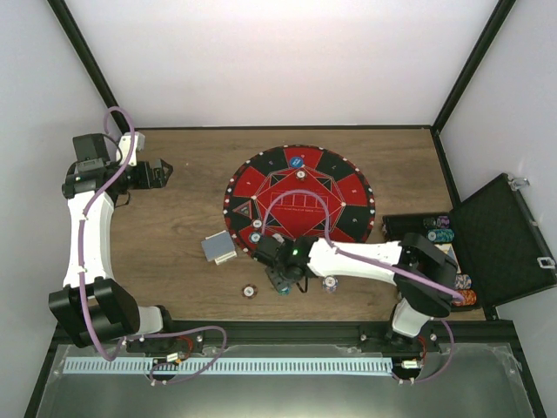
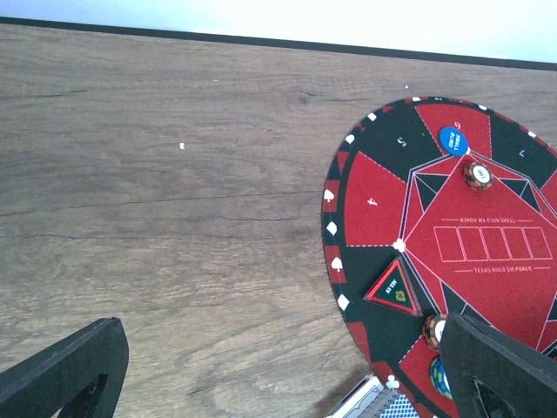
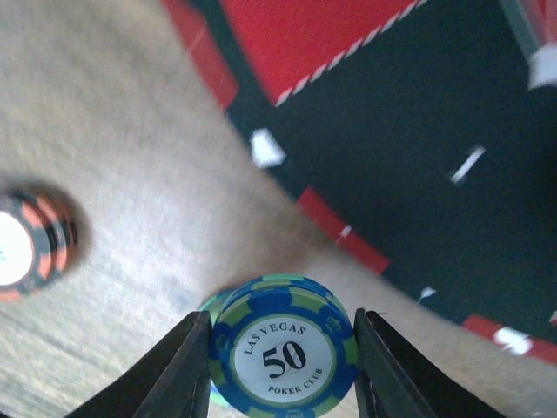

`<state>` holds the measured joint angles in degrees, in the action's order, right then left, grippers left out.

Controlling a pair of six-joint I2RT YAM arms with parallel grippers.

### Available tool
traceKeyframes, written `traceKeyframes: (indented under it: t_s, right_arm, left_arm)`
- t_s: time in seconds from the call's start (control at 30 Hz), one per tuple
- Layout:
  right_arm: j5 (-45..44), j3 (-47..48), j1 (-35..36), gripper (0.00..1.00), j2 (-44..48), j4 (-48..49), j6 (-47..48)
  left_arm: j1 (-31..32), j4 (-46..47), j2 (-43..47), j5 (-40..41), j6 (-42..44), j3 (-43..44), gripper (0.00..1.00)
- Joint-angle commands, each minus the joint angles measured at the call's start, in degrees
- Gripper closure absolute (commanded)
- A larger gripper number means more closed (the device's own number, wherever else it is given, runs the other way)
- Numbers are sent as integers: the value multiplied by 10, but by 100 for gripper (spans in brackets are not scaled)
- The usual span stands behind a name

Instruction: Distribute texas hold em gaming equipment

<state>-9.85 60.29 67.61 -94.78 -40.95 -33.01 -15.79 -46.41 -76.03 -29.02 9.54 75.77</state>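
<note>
My right gripper [image 3: 283, 357] is shut on a blue "50" poker chip [image 3: 283, 353], held flat, face up, with a teal chip [image 3: 209, 306] just behind it. In the top view this gripper [image 1: 280, 280] hovers over the table just off the mat's near rim. A brown chip [image 1: 250, 291] and a white chip [image 1: 331, 282] lie to either side of it. The brown chip [image 3: 30, 235] also shows at the left of the right wrist view. A card deck [image 1: 218, 248] lies left of the mat. My left gripper [image 1: 161, 172] stands open and holds nothing, far left over bare wood.
The round red-and-black mat [image 1: 300, 196] carries a blue disc [image 2: 452, 139], a brown chip [image 2: 477, 175] and a triangular marker [image 2: 393, 290]. An open black case [image 1: 505, 239] at the right edge holds several chips [image 1: 439, 228].
</note>
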Motion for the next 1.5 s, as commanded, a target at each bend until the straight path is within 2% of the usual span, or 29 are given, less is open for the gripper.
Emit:
traceKeyframes:
  t_s: [0.0,0.27,0.6,0.87,1.47]
  right_arm:
    - [-33,61,-55,77,31,-19,42]
    - [-43,182,-228,78,-5,22,147]
    - [-28,400,-376,79,-221,45,185]
    - [27,519,-386,83,-363,27,177]
    - [60,625,-376,82,-445,14,174]
  left_arm:
    - [-3,-9,0,-7,-2,18,0]
    - [-2,-8,0,-6,-3,16,0]
    - [-3,-5,-4,-2,-2,14,0]
    - [-2,-3,-12,1,0,15,0]
    - [-2,1,-22,5,5,12,0]
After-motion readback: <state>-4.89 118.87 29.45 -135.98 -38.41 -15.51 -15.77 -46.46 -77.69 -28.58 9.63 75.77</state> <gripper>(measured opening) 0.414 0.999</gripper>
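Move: The small blind marker lies about 39 cm ahead of the right hand, 4 cm to its right and 4 cm lower; the dealt brown chips sit some 4 cm nearer and 1 cm farther right. Just below this hand is the blue-green chip stack, 2 cm back, with the dealt blue-green chips about 13 cm ahead and 8 cm left. From the left hand the small blind marker is roughly 17 cm ahead, 33 cm right and 24 cm below. Keeping its pinch on the blue-green 50 chips, the right hand sweeps some 37 cm forward in a fast arc from the chip stack across the felt to the small blind marker, rising about 12 cm and sinking back to starting height, while drifting right and turning about 20 degrees clockwise with its fingertips tilting forward. Low beside the dealt brown chips it then lifts about 3 cm and shifts some 3 cm back to the left and 2 cm farther out, fingers still shut on the chips. ##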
